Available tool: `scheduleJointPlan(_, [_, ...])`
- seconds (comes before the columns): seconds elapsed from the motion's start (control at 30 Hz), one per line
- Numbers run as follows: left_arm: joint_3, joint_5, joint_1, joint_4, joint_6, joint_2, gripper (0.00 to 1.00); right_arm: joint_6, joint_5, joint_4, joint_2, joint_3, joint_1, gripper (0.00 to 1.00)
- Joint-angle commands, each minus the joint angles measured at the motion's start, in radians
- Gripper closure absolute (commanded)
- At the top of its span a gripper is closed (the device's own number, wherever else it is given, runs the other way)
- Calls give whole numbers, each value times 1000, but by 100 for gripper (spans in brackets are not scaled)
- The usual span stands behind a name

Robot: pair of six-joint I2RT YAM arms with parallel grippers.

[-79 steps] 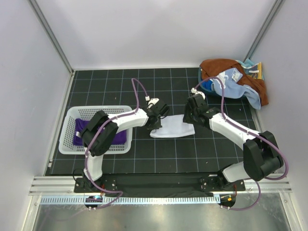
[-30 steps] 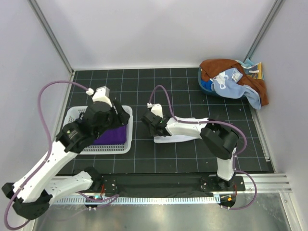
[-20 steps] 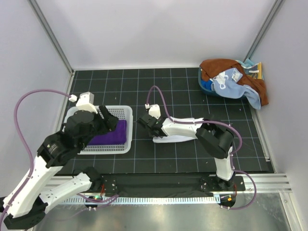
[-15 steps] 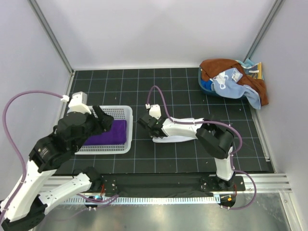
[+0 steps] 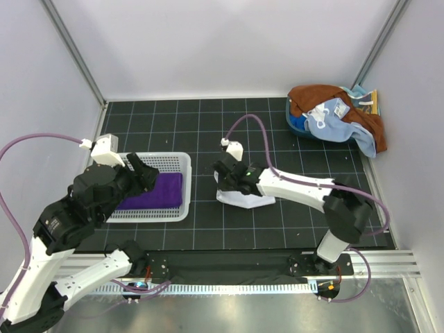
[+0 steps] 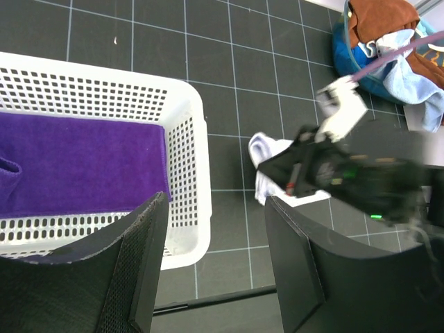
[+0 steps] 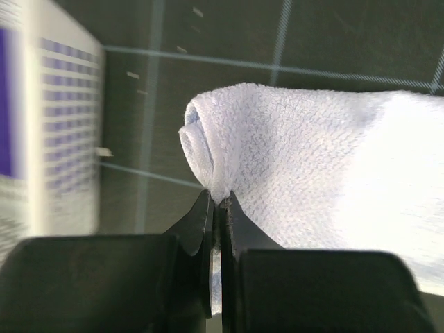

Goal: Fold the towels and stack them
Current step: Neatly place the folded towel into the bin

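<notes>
A folded white towel [image 5: 246,200] lies on the black gridded mat in the middle. My right gripper [image 5: 227,182] is at its left end, shut on the rolled edge of the white towel [image 7: 312,166]; the jaws [image 7: 218,202] pinch the cloth tight. A dark purple towel [image 5: 157,191] lies flat in the white basket [image 5: 182,161]. My left gripper [image 5: 143,168] hovers high above the basket's right side, open and empty [image 6: 215,201]. In the left wrist view the purple towel [image 6: 76,163] and the white towel [image 6: 266,148] show below.
A heap of towels sits at the back right corner: rust-brown [image 5: 312,94] with light blue [image 5: 340,123] on top, also in the left wrist view [image 6: 378,21]. The basket's wall [image 6: 194,139] stands just left of the white towel. Enclosure walls ring the mat.
My right gripper has closed on the white towel's left edge, and has moved left, toward the basket. My left arm has drawn back toward the near left, now open.
</notes>
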Motion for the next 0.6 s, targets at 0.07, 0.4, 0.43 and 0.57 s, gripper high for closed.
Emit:
scheduleJointPlan(0.07, [22,-20,4,-16,17,-12,39,116,-89,122,-126,35,4,99])
scheduleJointPlan(0.4, [89,-20,6,-40,6,-14,41,138,6,107,-24,300,115,99])
scheduleJointPlan(0.43, [94,-21,6,-42,7,-14,41,140,6,106,-16,315,121,99])
scheduleJointPlan(0.57, [109,-26,4,-43,6,-14,41,149,5,104,24,387,149,99])
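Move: The white towel is already pinched in my right hand, some 8 cm above the table. Its goal, the white bin, has its middle about 28 cm to the left, nearly level fore and aft and roughly 4 cm lower. The folded purple towel lies inside it, 25 cm left of my right hand and 7 cm lower. From my raised left hand the bin's middle lies 8 cm ahead, 11 cm left and 28 cm below. I keep the white towel pinched by its edge in my shut right hand and lift it about 14 cm, carrying it some 11 cm left to the near side wall of the bin, at first mostly up and then slanting left. My wrist rolls about 25 degrees so the fingers point more to the left. My empty left hand eases a couple of centimetres up, out of the way. ##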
